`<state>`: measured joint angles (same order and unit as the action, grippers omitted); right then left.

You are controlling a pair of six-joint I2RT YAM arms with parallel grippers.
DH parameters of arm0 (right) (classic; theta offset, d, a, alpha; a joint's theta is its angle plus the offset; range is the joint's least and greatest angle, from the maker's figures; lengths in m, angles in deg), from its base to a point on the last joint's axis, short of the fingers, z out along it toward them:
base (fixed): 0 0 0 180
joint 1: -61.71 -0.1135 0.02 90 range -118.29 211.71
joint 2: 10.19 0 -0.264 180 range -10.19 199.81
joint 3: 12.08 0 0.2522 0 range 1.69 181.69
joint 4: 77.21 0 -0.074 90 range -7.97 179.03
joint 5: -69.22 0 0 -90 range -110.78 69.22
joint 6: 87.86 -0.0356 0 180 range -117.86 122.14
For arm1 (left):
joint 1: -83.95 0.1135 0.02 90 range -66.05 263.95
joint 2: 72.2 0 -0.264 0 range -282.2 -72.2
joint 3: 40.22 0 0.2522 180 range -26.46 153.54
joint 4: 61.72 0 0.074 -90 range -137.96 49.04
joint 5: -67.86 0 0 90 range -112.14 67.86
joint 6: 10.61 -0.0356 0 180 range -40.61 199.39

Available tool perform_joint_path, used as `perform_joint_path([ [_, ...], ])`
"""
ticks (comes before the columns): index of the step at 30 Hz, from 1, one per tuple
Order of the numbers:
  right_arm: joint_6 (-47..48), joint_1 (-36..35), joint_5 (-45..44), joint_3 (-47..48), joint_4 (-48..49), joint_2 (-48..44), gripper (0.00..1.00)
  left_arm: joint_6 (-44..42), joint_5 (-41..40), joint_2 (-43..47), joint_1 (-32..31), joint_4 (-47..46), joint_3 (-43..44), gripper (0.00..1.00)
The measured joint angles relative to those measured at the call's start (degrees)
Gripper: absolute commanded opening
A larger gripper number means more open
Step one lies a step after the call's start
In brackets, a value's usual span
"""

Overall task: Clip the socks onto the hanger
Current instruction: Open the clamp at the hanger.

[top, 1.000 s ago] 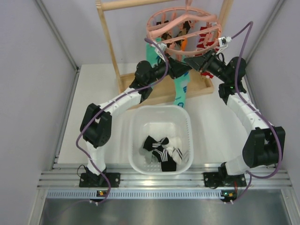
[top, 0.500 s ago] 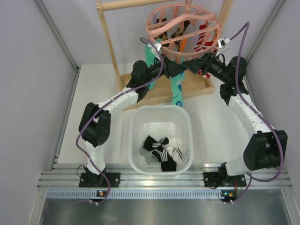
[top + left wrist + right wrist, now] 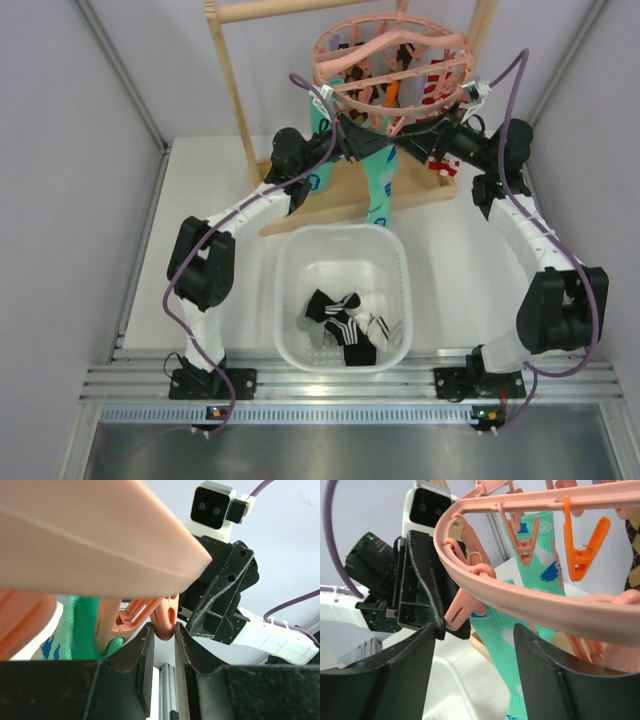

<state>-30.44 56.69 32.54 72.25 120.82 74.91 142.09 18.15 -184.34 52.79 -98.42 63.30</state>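
Note:
The socks, black with white stripes, lie in a heap inside the white basket. The pink round hanger hangs from the wooden rack, its ring crossing the right wrist view. My left gripper is raised under the hanger's near rim. In the left wrist view it is shut on the tail of a pink clip peg. My right gripper faces it from the right. Its jaws stand open with nothing between them, just below the ring.
A long teal patterned sock hangs from the hanger between the two grippers. An orange peg and other pink pegs dangle from the ring. The light wooden rack and its base stand behind the basket.
My right gripper has opened from nearly shut. Both grippers have stayed near the hanger's rim. The left gripper has kept its pinch.

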Motion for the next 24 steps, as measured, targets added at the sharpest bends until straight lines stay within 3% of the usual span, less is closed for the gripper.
perform_joint_path([
  [3, -2.25, -0.02, 0.83, 0.0, 2.67, 1.55, 0.57, 1.11, 0.7, -0.46, 0.39, -0.74, 0.04, 0.0],
  [6, -5.29, -0.04, 0.15, 0.0, 4.63, 1.9, 0.61, 1.95, 1.29, -0.92, 0.52, -2.25, 0.15, 0.0],
  [12, -10.56, -0.07, -2.51, 0.0, 6.36, 1.92, 0.61, 2.62, 1.4, -0.92, 0.52, -2.64, 0.15, 0.0],
  [24, -12.72, -0.94, -5.16, 0.92, 8.15, 2.95, 0.39, 2.93, 2.27, -1.51, 0.83, -3.08, 0.48, 0.0],
])
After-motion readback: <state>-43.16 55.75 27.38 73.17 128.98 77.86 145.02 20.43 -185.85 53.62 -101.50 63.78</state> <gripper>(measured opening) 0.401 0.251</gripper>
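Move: Between the left hand's pads sits the clamp it already pinches, under the near rim of the hanger. From the right hand, that clamp is about 3 cm to the left, roughly level fore and aft, and 1 cm higher. The hanger's near rim passes some 2 cm ahead, 2 cm left and 2 cm above the right hand; the orange clamp is about 7 cm ahead, 2 cm left and 3 cm up. The turquoise sock hangs 3 cm left, straight across, its middle some 10 cm lower. Rising about 2 cm and easing a little over 1 cm forward, the right hand brings its fingertips up towards the pinched clamp, tipping them upward by some 10 degrees. Its fingers first narrow slightly, hover about half open, then close further around the clamp's end, though a grip on it can't be made out. The left hand stays put and keeps its pinch on the clamp. ##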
